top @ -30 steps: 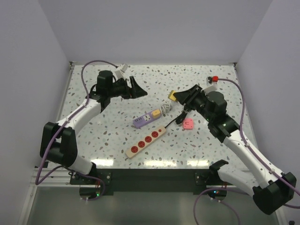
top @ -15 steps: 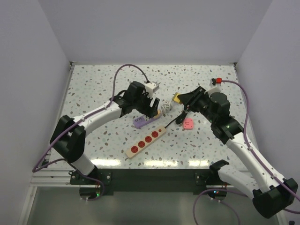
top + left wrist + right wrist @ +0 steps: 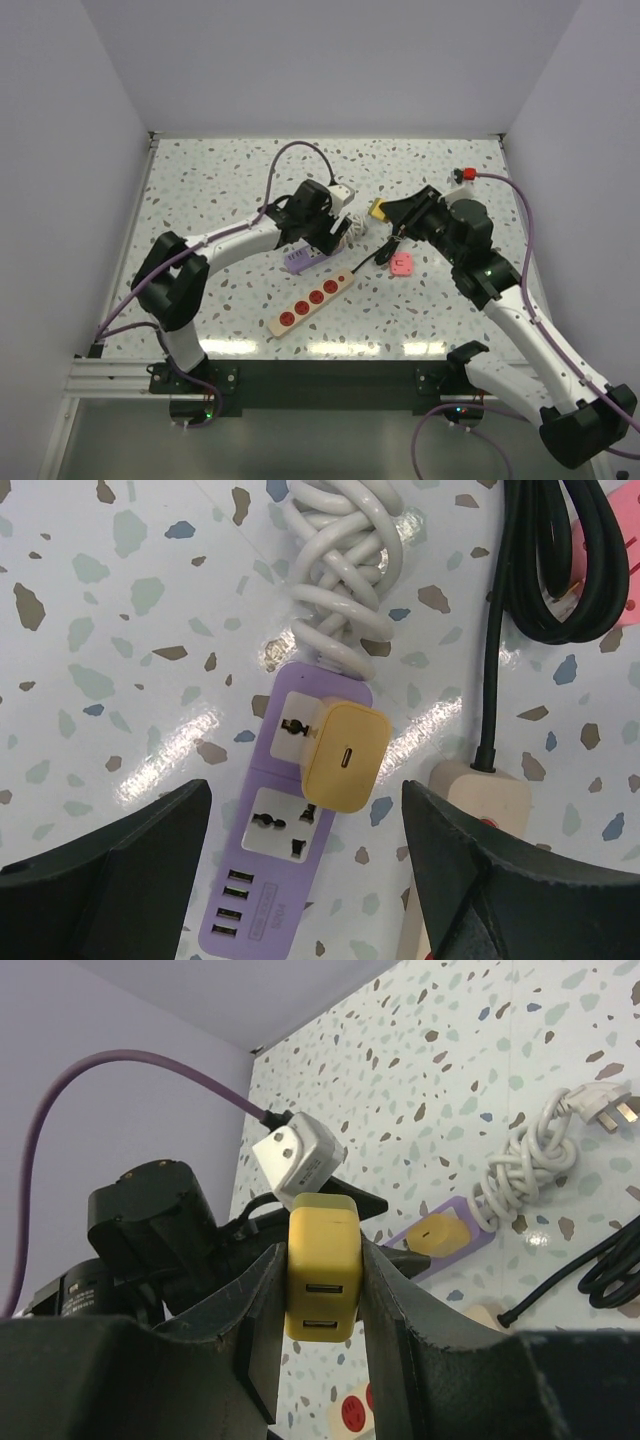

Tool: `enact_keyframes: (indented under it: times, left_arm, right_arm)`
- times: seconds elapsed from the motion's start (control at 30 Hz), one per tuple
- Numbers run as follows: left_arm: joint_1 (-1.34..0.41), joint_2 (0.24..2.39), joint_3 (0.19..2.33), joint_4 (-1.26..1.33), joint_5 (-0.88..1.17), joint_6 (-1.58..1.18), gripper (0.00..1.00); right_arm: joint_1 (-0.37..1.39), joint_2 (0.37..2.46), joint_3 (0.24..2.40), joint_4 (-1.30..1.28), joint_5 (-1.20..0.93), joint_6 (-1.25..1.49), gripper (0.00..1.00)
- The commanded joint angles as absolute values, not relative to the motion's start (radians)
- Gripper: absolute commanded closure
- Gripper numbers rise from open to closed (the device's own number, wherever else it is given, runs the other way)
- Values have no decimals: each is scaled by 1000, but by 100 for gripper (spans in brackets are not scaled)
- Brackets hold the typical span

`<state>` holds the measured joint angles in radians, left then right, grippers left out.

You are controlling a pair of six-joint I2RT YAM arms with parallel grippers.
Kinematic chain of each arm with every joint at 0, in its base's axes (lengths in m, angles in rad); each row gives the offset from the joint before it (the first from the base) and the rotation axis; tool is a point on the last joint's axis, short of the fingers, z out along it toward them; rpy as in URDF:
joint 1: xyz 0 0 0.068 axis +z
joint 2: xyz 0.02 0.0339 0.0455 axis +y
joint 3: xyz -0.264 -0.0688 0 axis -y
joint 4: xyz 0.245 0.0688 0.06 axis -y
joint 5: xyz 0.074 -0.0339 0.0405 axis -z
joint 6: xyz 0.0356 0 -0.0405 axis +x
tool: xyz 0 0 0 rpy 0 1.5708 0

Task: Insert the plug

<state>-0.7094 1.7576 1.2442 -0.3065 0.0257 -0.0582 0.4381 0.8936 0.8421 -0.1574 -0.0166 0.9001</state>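
My right gripper (image 3: 320, 1250) is shut on a yellow plug (image 3: 320, 1280) with two USB ports and holds it in the air right of the table's centre (image 3: 378, 209). A purple power strip (image 3: 275, 880) lies flat under my left gripper (image 3: 305, 792). That gripper hangs open above it, one black finger on each side. A second yellow charger (image 3: 345, 755) sits in the strip's upper socket. The lower socket (image 3: 275, 825) shows bare. In the top view the strip (image 3: 303, 261) pokes out below the left gripper (image 3: 327, 238).
A bundled white cable (image 3: 345, 570) leads off the purple strip's far end. A beige strip with red sockets (image 3: 312, 297) lies just nearer, its black cord (image 3: 540, 560) coiled by a pink object (image 3: 402, 263). The left arm's wrist camera (image 3: 298, 1155) is close behind the held plug.
The left arm has come down over the purple strip. The right arm, still holding the plug, has barely moved.
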Motion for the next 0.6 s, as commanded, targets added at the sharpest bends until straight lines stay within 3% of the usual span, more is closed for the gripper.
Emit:
enact_keyframes:
  times: [0.0, 0.17, 0.4, 0.57]
  left_arm:
    - [-718, 1792, 1305, -281, 23, -11, 18]
    - [-722, 1850, 1339, -302, 31, -12, 19]
    - [-732, 1907, 1371, -341, 9, -15, 31]
    - [-732, 1928, 1388, -354, -24, -26, 57]
  right_arm:
    - [436, 870, 836, -124, -5, 923, 100]
    - [436, 859, 833, -135, -3, 923, 100]
    - [436, 859, 836, -141, -3, 916, 100]
    - [436, 873, 836, -133, -3, 916, 100]
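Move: The yellow plug on the purple strip lies almost under the open left gripper: about 1 cm ahead, 2 cm right and 5 cm below. The purple strip's middle is some 3 cm back and 5 cm left of the plug. The white cord coil is about 4 cm ahead and 5 cm right of the plug, the beige strip's middle some 15 cm back and 5 cm left of it. From the right gripper, the plug is roughly 6 cm ahead, 10 cm left and 24 cm below. Bring the left gripper down about 4 cm onto the yellow plug in the purple strip, easing a little over 1 cm to the right as it sinks, the wrist nearly steady. Start closing halfway down and bring the fingers from wide open to about half open around the plug's sides. Hold the right gripper still, with its own yellow plug kept in its grip. ##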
